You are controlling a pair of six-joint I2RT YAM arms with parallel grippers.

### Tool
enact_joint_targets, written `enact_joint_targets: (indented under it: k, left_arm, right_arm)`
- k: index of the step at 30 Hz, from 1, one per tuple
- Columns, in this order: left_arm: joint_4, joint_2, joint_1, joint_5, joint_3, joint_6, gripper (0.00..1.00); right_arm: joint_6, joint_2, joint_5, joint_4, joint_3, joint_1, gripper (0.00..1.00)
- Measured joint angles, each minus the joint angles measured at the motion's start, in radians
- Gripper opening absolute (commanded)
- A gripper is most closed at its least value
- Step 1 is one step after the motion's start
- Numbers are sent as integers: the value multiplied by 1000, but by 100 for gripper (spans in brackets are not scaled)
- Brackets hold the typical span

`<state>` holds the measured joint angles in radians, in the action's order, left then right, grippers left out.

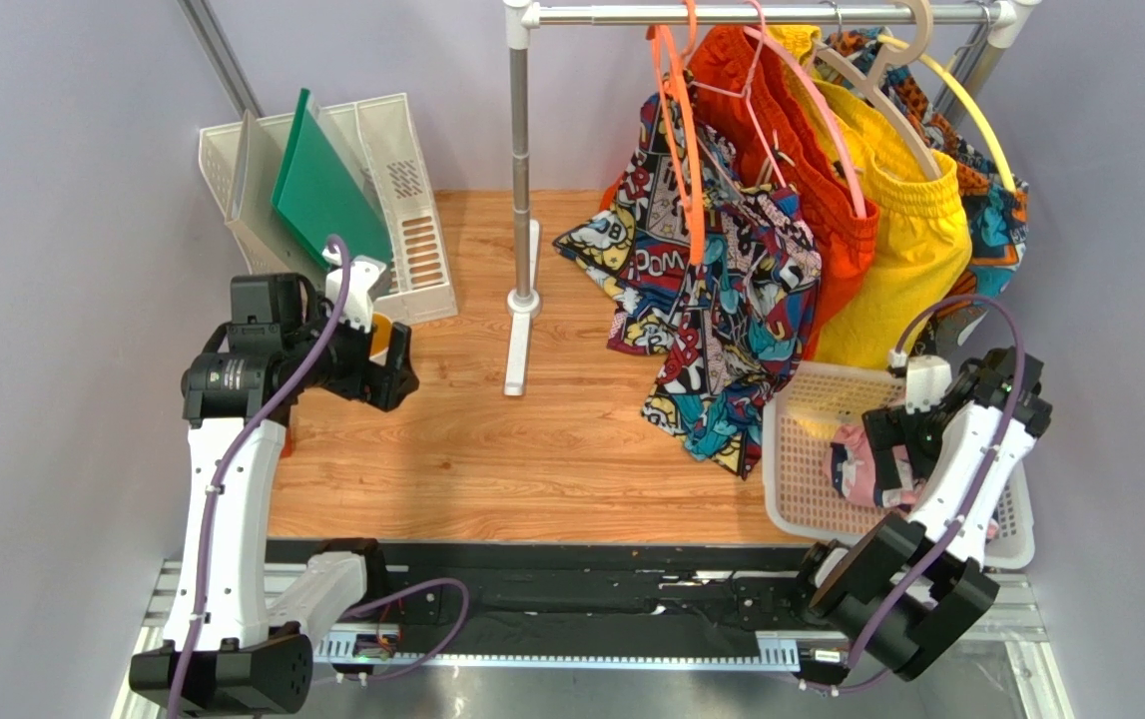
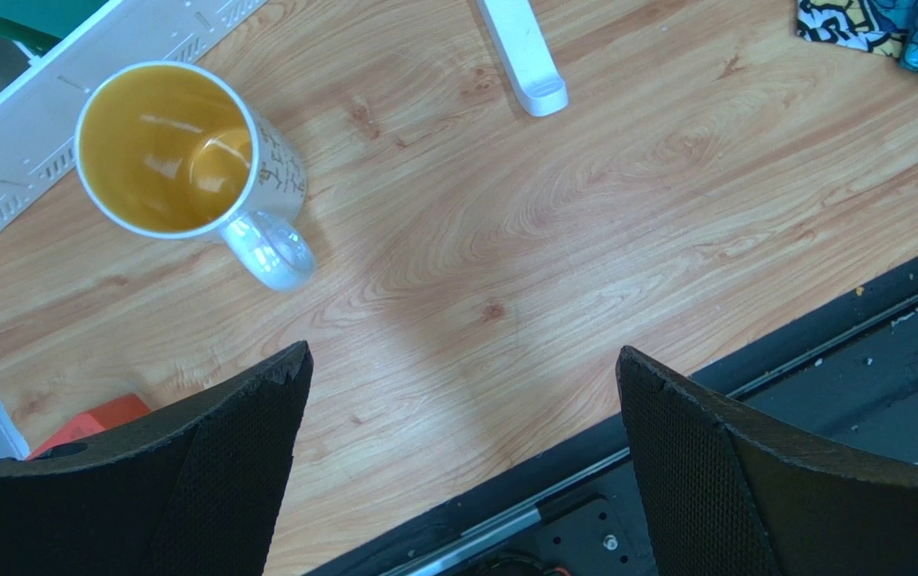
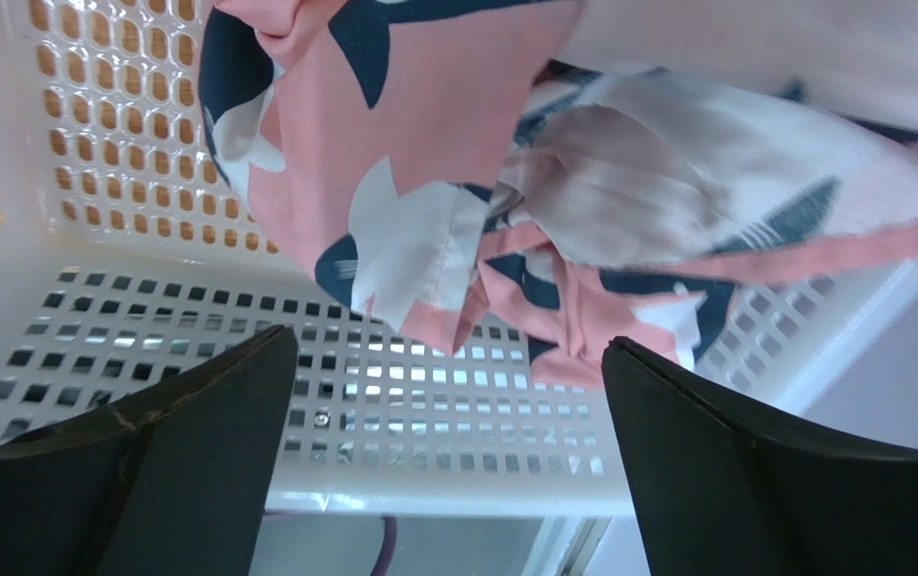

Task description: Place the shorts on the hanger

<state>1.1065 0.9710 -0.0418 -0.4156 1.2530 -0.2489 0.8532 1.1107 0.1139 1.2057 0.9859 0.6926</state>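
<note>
The pink shorts (image 1: 857,465) with a navy and white print lie crumpled in the white basket (image 1: 818,397) at the right; in the right wrist view the shorts (image 3: 548,180) fill the top. My right gripper (image 1: 893,450) hangs over the basket, open and empty (image 3: 451,360), just short of the fabric. The orange hanger (image 1: 683,143) hangs on the rail (image 1: 758,14) at the back, in front of the comic-print shorts (image 1: 721,300). My left gripper (image 1: 391,367) is open and empty (image 2: 464,372) above the wooden table at the left.
Orange shorts (image 1: 773,105) and yellow shorts (image 1: 908,225) hang on other hangers. The rack's post (image 1: 521,180) stands mid-table. A white file rack (image 1: 383,195) with a green board (image 1: 320,187) is at back left. A yellow-lined mug (image 2: 187,162) sits below the left gripper.
</note>
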Motion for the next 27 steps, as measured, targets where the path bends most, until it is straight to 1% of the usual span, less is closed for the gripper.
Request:
enact_joint_targets:
  k: [3, 6, 7, 9, 10, 12, 13, 14, 17, 20, 23, 27]
  left_arm:
    - [-1, 8, 0, -14, 0, 0, 99]
    - [-3, 8, 0, -14, 0, 0, 99]
    - [-4, 7, 0, -13, 0, 0, 99]
    - [-4, 7, 0, -13, 0, 0, 99]
    - [-4, 7, 0, -13, 0, 0, 99]
    - [-4, 7, 0, -13, 0, 0, 99]
    - [-4, 7, 0, -13, 1, 0, 99]
    - [-4, 7, 0, -14, 1, 0, 100]
    - [-4, 7, 0, -14, 3, 1, 99]
    - [-4, 7, 0, -14, 13, 1, 99]
    - [-6, 7, 0, -16, 31, 1, 100]
    - [-12, 7, 0, -21, 55, 1, 99]
  right_arm:
    - [45, 22, 0, -75, -84, 2, 100]
    - [62, 90, 0, -129, -118, 2, 93]
    - [65, 126, 0, -148, -123, 2, 83]
    - [70, 192, 4, -173, -123, 3, 70]
    - [70, 223, 8, -183, -123, 3, 51]
    - [63, 275, 25, -190, -123, 3, 30]
    - [69, 292, 36, -188, -122, 3, 4]
    - [71, 303, 50, -177, -119, 3, 0]
    - [77, 305, 111, -103, -84, 3, 0]
    - [94, 246, 192, 0, -2, 3, 0]
    - [123, 128, 296, 68, 116, 3, 0]
    - [140, -43, 477, 102, 380, 3, 0]
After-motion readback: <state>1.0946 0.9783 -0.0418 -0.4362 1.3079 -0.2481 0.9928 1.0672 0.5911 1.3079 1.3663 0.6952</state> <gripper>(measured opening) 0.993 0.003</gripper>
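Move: Pink shorts lie crumpled in the white basket below the open right hand, their middle about 9 cm down, 3 cm ahead and 1 cm right; the basket's own middle is some 4 cm ahead and 1 cm left. The hanging comic-print shorts are around 12 cm ahead and 20 cm left of that hand, the yellow shorts some 22 cm ahead and 4 cm left. From the left hand the pink shorts lie roughly 57 cm right, 5 cm back and 22 cm below. The right hand sinks about 8 cm nearly straight down into the basket, and its wide-open fingers shut fully near the bottom, pinching a fold of the pink shorts. Keeping that pinch, it swings up some 18 cm and also about 6 cm forward and a little left, towards the hanging yellow shorts, while the wrist tips the fingers up from nearly straight down to point more forward. ##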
